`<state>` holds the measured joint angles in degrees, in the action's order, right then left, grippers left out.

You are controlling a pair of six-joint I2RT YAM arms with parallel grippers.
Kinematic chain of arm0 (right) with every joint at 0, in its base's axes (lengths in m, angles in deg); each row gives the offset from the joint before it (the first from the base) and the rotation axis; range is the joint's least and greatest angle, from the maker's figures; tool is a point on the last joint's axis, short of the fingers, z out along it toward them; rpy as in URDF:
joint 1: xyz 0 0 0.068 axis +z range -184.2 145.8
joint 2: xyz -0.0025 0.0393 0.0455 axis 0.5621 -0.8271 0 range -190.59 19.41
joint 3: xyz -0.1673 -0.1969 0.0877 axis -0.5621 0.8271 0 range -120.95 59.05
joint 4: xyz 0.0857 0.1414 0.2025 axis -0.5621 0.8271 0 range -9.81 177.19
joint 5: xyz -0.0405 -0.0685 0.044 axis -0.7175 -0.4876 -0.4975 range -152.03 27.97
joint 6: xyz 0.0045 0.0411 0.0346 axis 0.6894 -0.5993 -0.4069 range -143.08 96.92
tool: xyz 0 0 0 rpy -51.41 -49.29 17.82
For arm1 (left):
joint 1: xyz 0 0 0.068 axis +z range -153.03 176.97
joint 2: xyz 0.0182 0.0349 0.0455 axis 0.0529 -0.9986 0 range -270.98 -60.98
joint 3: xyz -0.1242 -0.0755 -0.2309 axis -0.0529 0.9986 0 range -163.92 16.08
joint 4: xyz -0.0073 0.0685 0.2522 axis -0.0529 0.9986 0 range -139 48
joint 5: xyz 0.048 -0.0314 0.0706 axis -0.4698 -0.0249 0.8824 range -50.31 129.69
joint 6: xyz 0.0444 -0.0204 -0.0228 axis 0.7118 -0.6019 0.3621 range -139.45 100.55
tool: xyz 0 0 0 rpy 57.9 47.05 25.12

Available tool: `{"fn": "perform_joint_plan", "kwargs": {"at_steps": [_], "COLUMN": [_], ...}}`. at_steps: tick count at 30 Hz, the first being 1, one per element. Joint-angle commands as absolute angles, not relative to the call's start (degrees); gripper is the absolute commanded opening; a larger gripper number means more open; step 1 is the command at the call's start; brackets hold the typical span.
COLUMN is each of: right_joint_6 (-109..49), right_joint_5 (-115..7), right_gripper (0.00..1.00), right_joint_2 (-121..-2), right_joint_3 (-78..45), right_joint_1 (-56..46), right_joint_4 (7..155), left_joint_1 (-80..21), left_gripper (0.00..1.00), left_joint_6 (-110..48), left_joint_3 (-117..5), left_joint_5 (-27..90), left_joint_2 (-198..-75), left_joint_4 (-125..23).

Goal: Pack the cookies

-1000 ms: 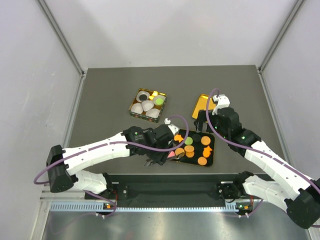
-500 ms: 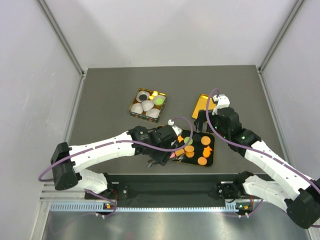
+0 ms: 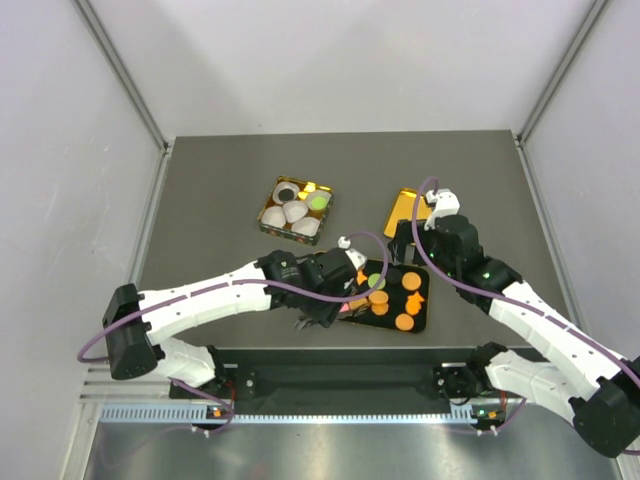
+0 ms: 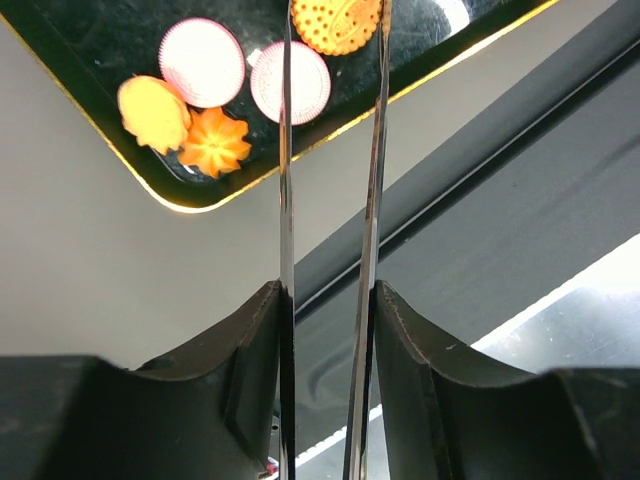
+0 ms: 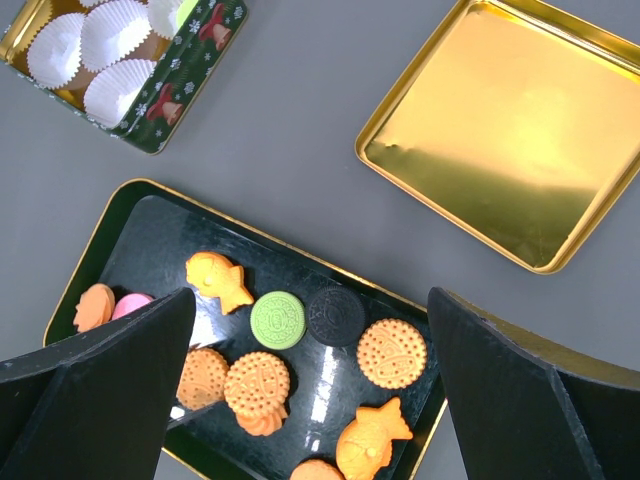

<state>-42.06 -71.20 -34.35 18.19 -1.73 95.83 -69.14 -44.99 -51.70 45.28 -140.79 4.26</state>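
Note:
The cookies lie on a black gold-rimmed tray: a green round one, a black one, orange round ones and a fish shape. My left gripper is shut on thin metal tongs. Their blades reach over the tray's near corner and flank an orange round cookie. Pink cookies and an orange flower shape lie to its left. My right gripper hangs open above the tray, holding nothing.
A square green tin with white paper cups stands behind the tray on the left; one cup holds a green cookie. A gold lid lies behind the tray on the right. The table's near edge runs just below the tray.
My left arm has barely moved, keeping the tongs over the tray's near-left part, and the tong blades have drawn closer together. The right arm has not moved.

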Motion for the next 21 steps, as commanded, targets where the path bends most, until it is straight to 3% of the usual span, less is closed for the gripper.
{"fn": "perform_joint_plan", "kwargs": {"at_steps": [1, 11, 21], "right_joint_6": [-41.01, -41.01, -41.10], "right_joint_5": [-71.43, -71.43, -71.52], "right_gripper": [1.00, 1.00, 1.00], "right_joint_2": [-33.68, -33.59, -33.50], "right_joint_3": [17.65, 17.65, 17.83], "right_joint_1": [-1.94, -1.85, -1.85], "right_joint_4": [94.34, 94.34, 94.17], "left_joint_1": [-69.39, -68.77, -48.50], "left_gripper": [0.37, 0.34, 0.35], "left_joint_6": [-44.50, -45.02, -41.52], "left_joint_3": [-55.45, -61.52, -63.54], "left_joint_5": [48.30, 56.47, 58.06], "left_joint_2": [-139.47, -137.97, -137.62], "left_joint_4": [4.78, 8.30, 1.72]}}
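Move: Ahead of the left hand, which already has the round orange cookie pinched in the metal tongs, the cookie box lies about 25 cm out, 6 cm left and some 9 cm lower. The dark tray's middle is roughly 5 cm ahead and 9 cm right, 11 cm down; the fish cookie in that tray is about 10 cm ahead and 7 cm right. From the right hand the box sits some 26 cm left and 10 cm ahead. Lifting the pinched round orange cookie out of the tray first, the left hand rises about 6 cm, then speeds up forward and somewhat left, around 11 cm out in all, towards the near right corner of the cookie box. Its wrist turns some 20 degrees counter-clockwise while the fingers tip outward, and the grip on the tongs stays closed. ##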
